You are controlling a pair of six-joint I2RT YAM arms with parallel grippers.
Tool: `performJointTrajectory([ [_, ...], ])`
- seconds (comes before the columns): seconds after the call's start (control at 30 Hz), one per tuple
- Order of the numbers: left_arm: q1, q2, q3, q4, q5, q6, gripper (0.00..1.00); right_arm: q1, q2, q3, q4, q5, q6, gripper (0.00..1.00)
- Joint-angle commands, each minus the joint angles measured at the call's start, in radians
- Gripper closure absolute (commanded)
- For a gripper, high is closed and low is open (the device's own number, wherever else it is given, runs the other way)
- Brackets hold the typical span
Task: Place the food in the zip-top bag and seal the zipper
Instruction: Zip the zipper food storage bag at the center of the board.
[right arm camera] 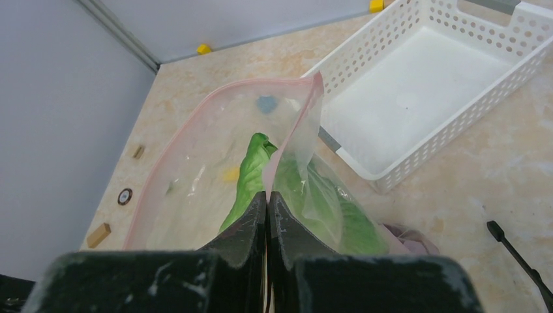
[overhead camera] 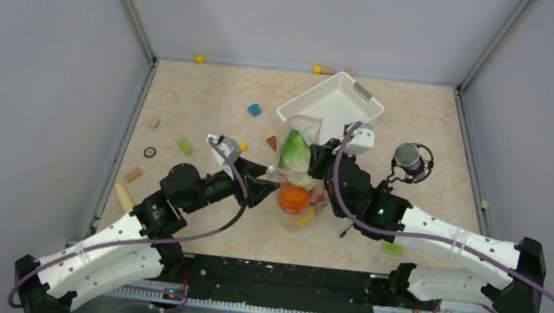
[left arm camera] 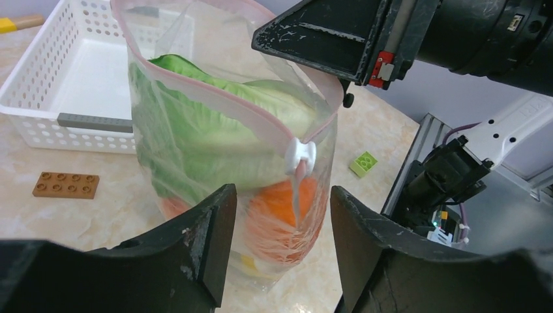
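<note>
The clear zip-top bag stands mid-table, holding green lettuce, an orange and a yellow lemon. A purple shape at its right side looks like the grape bunch. The pinkish zipper gapes open, with a white slider at its near end. My right gripper is shut on the bag's mouth edge and holds it up; it also shows in the top view. My left gripper is open, its fingers either side of the bag's near edge below the slider.
A white slotted basket stands just behind the bag. A dark round fixture is to the right. Small blocks lie about: blue, green, a brown brick, a green brick. A black tool lies at right.
</note>
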Motion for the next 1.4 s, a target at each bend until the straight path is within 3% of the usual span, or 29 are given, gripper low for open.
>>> performJointTrajectory([
  [0.0, -0.001, -0.006, -0.038, 0.167, 0.01, 0.04, 0.41, -0.012, -0.049, -0.023, 0.071, -0.023, 0.003, 1.0],
  [0.27, -0.002, 0.003, -0.07, 0.227, -0.036, 0.1, 0.48, -0.011, -0.042, -0.028, 0.085, -0.051, -0.007, 1.0],
  [0.47, -0.002, 0.006, -0.083, 0.243, -0.022, 0.128, 0.61, -0.012, -0.039, -0.023, 0.066, -0.038, 0.0, 1.0],
  [0.6, -0.002, -0.002, -0.101, 0.266, 0.012, 0.152, 0.75, -0.012, -0.04, -0.026, 0.061, -0.033, 0.01, 1.0],
  [0.63, -0.002, -0.004, -0.104, 0.268, 0.016, 0.158, 0.88, -0.012, -0.038, -0.026, 0.059, -0.039, 0.011, 1.0],
  [0.7, -0.001, -0.008, -0.11, 0.271, 0.02, 0.166, 1.0, -0.011, -0.033, -0.023, 0.055, -0.052, 0.006, 1.0],
  [0.9, -0.001, -0.041, -0.134, 0.272, 0.031, 0.196, 1.0, -0.012, -0.038, 0.002, 0.055, -0.156, -0.184, 1.0],
  [1.0, -0.001, -0.076, -0.138, 0.244, 0.02, 0.22, 1.0, -0.012, -0.068, 0.038, -0.003, -0.317, -0.43, 0.83],
  [1.13, -0.002, -0.124, -0.16, 0.244, 0.038, 0.251, 1.0, -0.011, -0.126, 0.103, -0.15, -0.618, -0.78, 0.5],
  [1.27, -0.002, -0.148, -0.134, 0.182, 0.033, 0.302, 1.0, -0.012, -0.176, 0.147, -0.263, -0.904, -1.051, 0.32],
  [1.37, -0.001, -0.151, -0.075, 0.062, 0.042, 0.359, 1.0, -0.012, -0.163, 0.195, -0.347, -1.068, -1.181, 0.3],
])
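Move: Just above the left fingertips, about 2 cm up and 1 cm ahead of the open left fingers, sits the white zipper slider at the bag's near corner. From the right hand, still pinching the right-hand rim, that slider lies about 9 cm left and 7 cm back, roughly level. In the bag, the lettuce is some 6 cm ahead of the left hand, 4 cm right and 7 cm down. The orange is 4 cm back of the left hand, 5 cm right and 10 cm down. Closing on the bag's corner just under the slider, the left hand stays nearly in place and pinches it, then eases about 1.5 cm left while tilting some 20 degrees. The right hand holds the rim until late, then opens wide, lets go and quickly draws back about 8 cm, also rising and shifting left towards the slider, its fingers swinging counter-clockwise and rolling to point forward-left. ##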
